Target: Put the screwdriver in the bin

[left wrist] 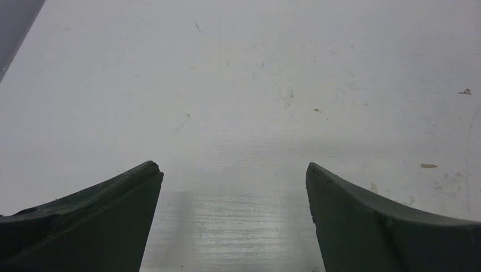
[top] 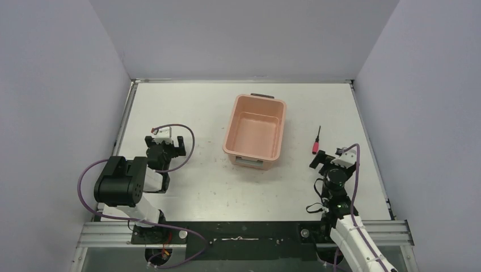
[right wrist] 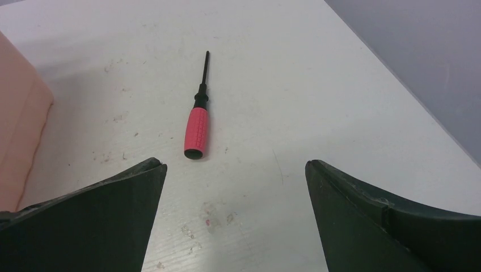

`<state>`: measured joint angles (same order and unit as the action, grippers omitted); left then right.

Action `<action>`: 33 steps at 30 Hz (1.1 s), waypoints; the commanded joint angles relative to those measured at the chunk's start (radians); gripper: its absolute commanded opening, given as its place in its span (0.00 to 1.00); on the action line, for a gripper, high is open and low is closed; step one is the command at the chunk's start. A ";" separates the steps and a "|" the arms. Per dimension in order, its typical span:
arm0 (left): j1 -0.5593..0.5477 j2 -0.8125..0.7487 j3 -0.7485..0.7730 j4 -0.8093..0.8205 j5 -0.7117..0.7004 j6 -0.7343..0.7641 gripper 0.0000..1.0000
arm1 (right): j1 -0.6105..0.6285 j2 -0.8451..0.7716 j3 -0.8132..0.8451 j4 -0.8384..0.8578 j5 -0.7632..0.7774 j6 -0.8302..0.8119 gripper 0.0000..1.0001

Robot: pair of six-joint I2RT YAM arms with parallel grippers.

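The screwdriver (top: 315, 143), with a red handle and slim black shaft, lies flat on the white table to the right of the bin, shaft pointing to the far edge. The salmon-pink bin (top: 255, 133) stands empty at mid-table, its dark handle on the far short end. My right gripper (top: 330, 158) is open and empty, just behind the screwdriver's handle. In the right wrist view the screwdriver (right wrist: 196, 127) lies ahead of the open right gripper (right wrist: 235, 164), nearer the left finger, and the bin's wall (right wrist: 17, 113) shows at the left. My left gripper (top: 165, 141) is open and empty, left of the bin.
Grey walls close in the table on the left, far and right sides. The right wall (right wrist: 420, 51) is near the screwdriver. The left wrist view shows only scuffed white tabletop (left wrist: 238, 85) ahead of the open left gripper (left wrist: 232, 170).
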<state>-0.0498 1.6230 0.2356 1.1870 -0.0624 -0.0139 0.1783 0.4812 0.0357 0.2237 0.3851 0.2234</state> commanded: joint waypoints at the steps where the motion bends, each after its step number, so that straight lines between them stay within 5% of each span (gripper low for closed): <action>1: 0.005 -0.012 0.005 0.053 0.013 0.006 0.97 | 0.009 -0.018 0.030 0.030 0.042 -0.002 1.00; 13: 0.005 -0.012 0.005 0.051 0.013 0.005 0.97 | 0.006 0.160 0.483 -0.197 0.013 0.066 1.00; 20: 0.005 -0.012 0.006 0.051 0.014 0.006 0.97 | -0.032 0.703 1.021 -0.650 0.051 0.086 1.00; 25: 0.005 -0.011 0.005 0.052 0.013 0.006 0.97 | -0.106 0.965 1.150 -0.704 -0.121 0.060 1.00; 33: 0.005 -0.012 0.005 0.052 0.013 0.006 0.97 | -0.177 1.302 1.138 -0.658 -0.355 0.028 0.96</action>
<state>-0.0498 1.6230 0.2356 1.1870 -0.0624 -0.0139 0.0147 1.6833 1.1648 -0.4236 0.1833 0.2802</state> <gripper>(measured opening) 0.971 0.987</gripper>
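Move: The right hand's open fingers stand short of the screwdriver, which lies roughly 10 cm ahead, 3 cm to the left and 8 cm below. The bin's middle is about 26 cm to this hand's left and 13 cm ahead, slightly lower than the fingers. From the idle left hand, the screwdriver is some 55 cm to the right, nearly level fore and aft, and 5 cm below. Fingers open, the right hand arcs up and forward 14 cm, then drops over the screwdriver, tipping down 40 degrees. ##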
